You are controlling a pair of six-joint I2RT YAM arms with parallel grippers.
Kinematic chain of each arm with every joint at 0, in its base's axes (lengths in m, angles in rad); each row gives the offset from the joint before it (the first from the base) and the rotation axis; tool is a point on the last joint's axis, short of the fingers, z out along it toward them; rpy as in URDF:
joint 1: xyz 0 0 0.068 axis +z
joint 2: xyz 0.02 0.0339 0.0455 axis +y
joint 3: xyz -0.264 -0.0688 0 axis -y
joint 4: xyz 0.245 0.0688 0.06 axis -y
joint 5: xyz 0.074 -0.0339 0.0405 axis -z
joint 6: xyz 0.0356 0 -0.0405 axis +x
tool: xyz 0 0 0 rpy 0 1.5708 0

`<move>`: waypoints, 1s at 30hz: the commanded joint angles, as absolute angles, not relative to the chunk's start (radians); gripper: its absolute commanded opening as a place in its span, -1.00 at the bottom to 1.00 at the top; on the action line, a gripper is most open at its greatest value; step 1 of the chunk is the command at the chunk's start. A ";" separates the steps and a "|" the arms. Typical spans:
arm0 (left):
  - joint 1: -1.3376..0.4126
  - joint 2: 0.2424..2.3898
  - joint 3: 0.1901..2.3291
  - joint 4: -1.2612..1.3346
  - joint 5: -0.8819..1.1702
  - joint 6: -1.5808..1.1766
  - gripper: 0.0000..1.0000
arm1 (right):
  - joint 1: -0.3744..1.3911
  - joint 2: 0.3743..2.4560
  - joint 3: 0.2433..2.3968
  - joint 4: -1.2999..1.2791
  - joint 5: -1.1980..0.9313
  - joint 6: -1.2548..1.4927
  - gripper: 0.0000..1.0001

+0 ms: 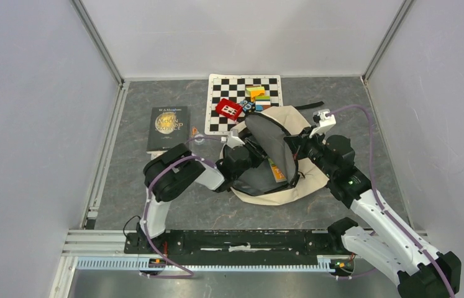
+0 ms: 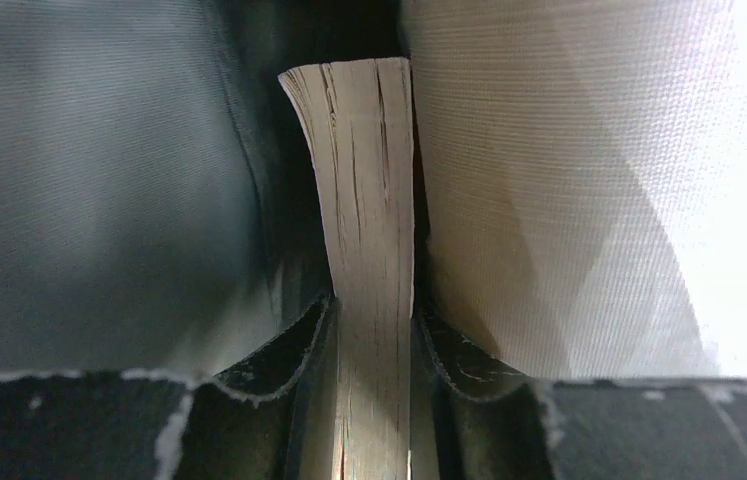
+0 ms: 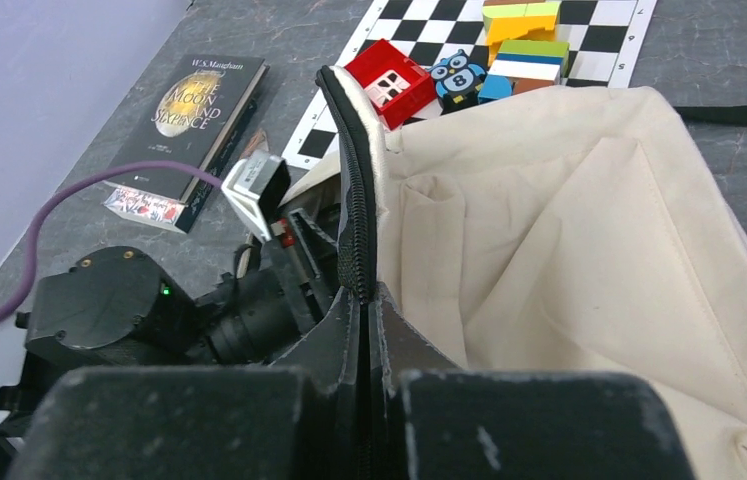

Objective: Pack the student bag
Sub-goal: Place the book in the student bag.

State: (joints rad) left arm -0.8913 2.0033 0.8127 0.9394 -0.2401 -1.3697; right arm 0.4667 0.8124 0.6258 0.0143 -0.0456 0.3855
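Note:
The student bag (image 1: pixel 307 181), cream with a grey lining, lies in the middle of the table with its mouth held open. My right gripper (image 1: pixel 294 145) is shut on the bag's black zipper edge (image 3: pixel 354 200) and lifts the flap; in the right wrist view the right gripper (image 3: pixel 366 300) pinches that edge. My left gripper (image 1: pixel 258 161) reaches into the bag. In the left wrist view the left gripper (image 2: pixel 374 340) is shut on a book (image 2: pixel 369 200) by its page edges, between grey lining (image 2: pixel 79 180) and cream fabric (image 2: pixel 569 220). An orange cover (image 1: pixel 277 171) shows inside the bag.
A dark book (image 1: pixel 168 127) lies to the left of the bag, with a small packet (image 3: pixel 144 205) by its near corner. Behind the bag is a chessboard (image 1: pixel 223 93) with a red block (image 1: pixel 228 109), an owl toy (image 3: pixel 457 80) and coloured blocks (image 1: pixel 258 96). A black strap (image 1: pixel 310 105) trails at the back right.

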 commanded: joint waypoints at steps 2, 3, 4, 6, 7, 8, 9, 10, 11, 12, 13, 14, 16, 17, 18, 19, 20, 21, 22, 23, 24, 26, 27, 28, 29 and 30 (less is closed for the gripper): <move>-0.919 2.043 0.959 1.058 -0.305 -1.282 -0.96 | 0.472 0.815 0.643 0.072 -0.038 0.381 -1.00; -0.920 2.049 0.967 1.042 -0.306 -1.270 -0.96 | 0.472 0.816 0.641 0.072 -0.038 0.381 -1.00; -0.920 2.051 0.969 1.028 -0.306 -1.265 -0.96 | 0.474 0.816 0.640 0.071 -0.037 0.381 -1.00; -0.920 2.054 0.966 1.016 -0.308 -1.252 -0.82 | 0.474 0.815 0.637 0.071 -0.034 0.381 -1.00; -0.920 2.051 0.964 1.007 -0.306 -1.243 -0.68 | 0.474 0.817 0.637 0.071 -0.031 0.379 -1.00; -0.920 2.048 0.961 0.998 -0.302 -1.234 -0.58 | 0.474 0.816 0.637 0.069 -0.030 0.379 -1.00; -0.920 2.041 0.958 0.989 -0.292 -1.218 -0.45 | 0.474 0.816 0.635 0.068 -0.028 0.378 -1.00; -0.920 2.030 0.951 0.980 -0.284 -1.202 -0.27 | 0.474 0.815 0.635 0.066 -0.024 0.376 -1.00; -0.920 2.019 0.941 0.975 -0.280 -1.188 -0.09 | 0.474 0.813 0.635 0.063 -0.021 0.373 -1.00; -0.920 2.001 0.932 0.969 -0.275 -1.164 0.08 | 0.474 0.810 0.635 0.059 -0.016 0.371 -1.00; -0.920 1.985 0.920 0.955 -0.275 -1.144 0.21 | 0.474 0.808 0.635 0.056 -0.011 0.370 -1.00; -0.920 1.961 0.909 0.927 -0.280 -1.124 0.33 | 0.474 0.804 0.635 0.054 -0.007 0.368 -1.00; -0.920 1.907 0.882 0.877 -0.289 -1.077 0.51 | 0.474 0.796 0.631 0.048 -0.006 0.365 -1.00; -0.919 1.876 0.869 0.850 -0.294 -1.048 0.60 | 0.474 0.790 0.628 0.046 0.005 0.365 -1.00; -0.919 1.838 0.851 0.825 -0.299 -1.021 0.68 | 0.474 0.786 0.625 0.043 0.023 0.362 -1.00; -0.919 1.805 0.833 0.802 -0.305 -0.991 0.74 | 0.474 0.781 0.621 0.038 0.033 0.362 -1.00; -0.919 1.761 0.819 0.765 -0.310 -0.958 0.81 | 0.474 0.777 0.618 0.031 0.049 0.362 -1.00; -0.919 1.723 0.804 0.730 -0.322 -0.923 0.88 | 0.474 0.776 0.615 0.023 0.067 0.358 -1.00; -0.919 1.676 0.795 0.689 -0.325 -0.888 0.96 | 0.474 0.774 0.611 0.015 0.083 0.354 -1.00; -0.916 1.632 0.793 0.632 -0.320 -0.844 0.99 | 0.474 0.774 0.604 0.010 0.104 0.348 -1.00; -0.910 1.596 0.804 0.574 -0.293 -0.809 0.99 | 0.474 0.774 0.595 0.006 0.125 0.343 -1.00; -0.892 1.520 0.840 0.398 -0.246 -0.733 0.99 | 0.474 0.773 0.577 0.002 0.188 0.333 -1.00; -0.887 1.475 0.846 0.312 -0.248 -0.698 0.99 | 0.474 0.773 0.566 -0.022 0.225 0.326 -1.00; -0.874 1.431 0.843 0.244 -0.242 -0.671 0.99 | 0.474 0.773 0.550 -0.025 0.261 0.322 -1.00; -0.854 1.397 0.834 0.197 -0.225 -0.655 0.99 | 0.474 0.774 0.534 -0.029 0.289 0.322 -1.00; -0.823 1.357 0.820 0.143 -0.205 -0.648 0.99 | 0.474 0.780 0.523 -0.030 0.318 0.322 -1.00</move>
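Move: The book is already in my left fingers, down inside the bag; its middle lies about 3 cm to my left hand's right, 2 cm back and 3 cm below. The flap edge held by my right hand is some 8 cm right, 2 cm back and 14 cm up. The red toy stands about 19 cm ahead and 13 cm left. From my right hand the book is about 5 cm left, level with it forward or back, and 18 cm down. With my left hand I ease the held book about 2 cm farther right and slightly forward, under the raised flap, then pause and open my fingers wide to release it. I draw up out of the bag some 10 cm, going left and a little back, rolling and tipping the hand upward by roughly 30 degrees. My right hand keeps its pinch on the zipped flap edge and late on shifts a few centimetres right and down. ##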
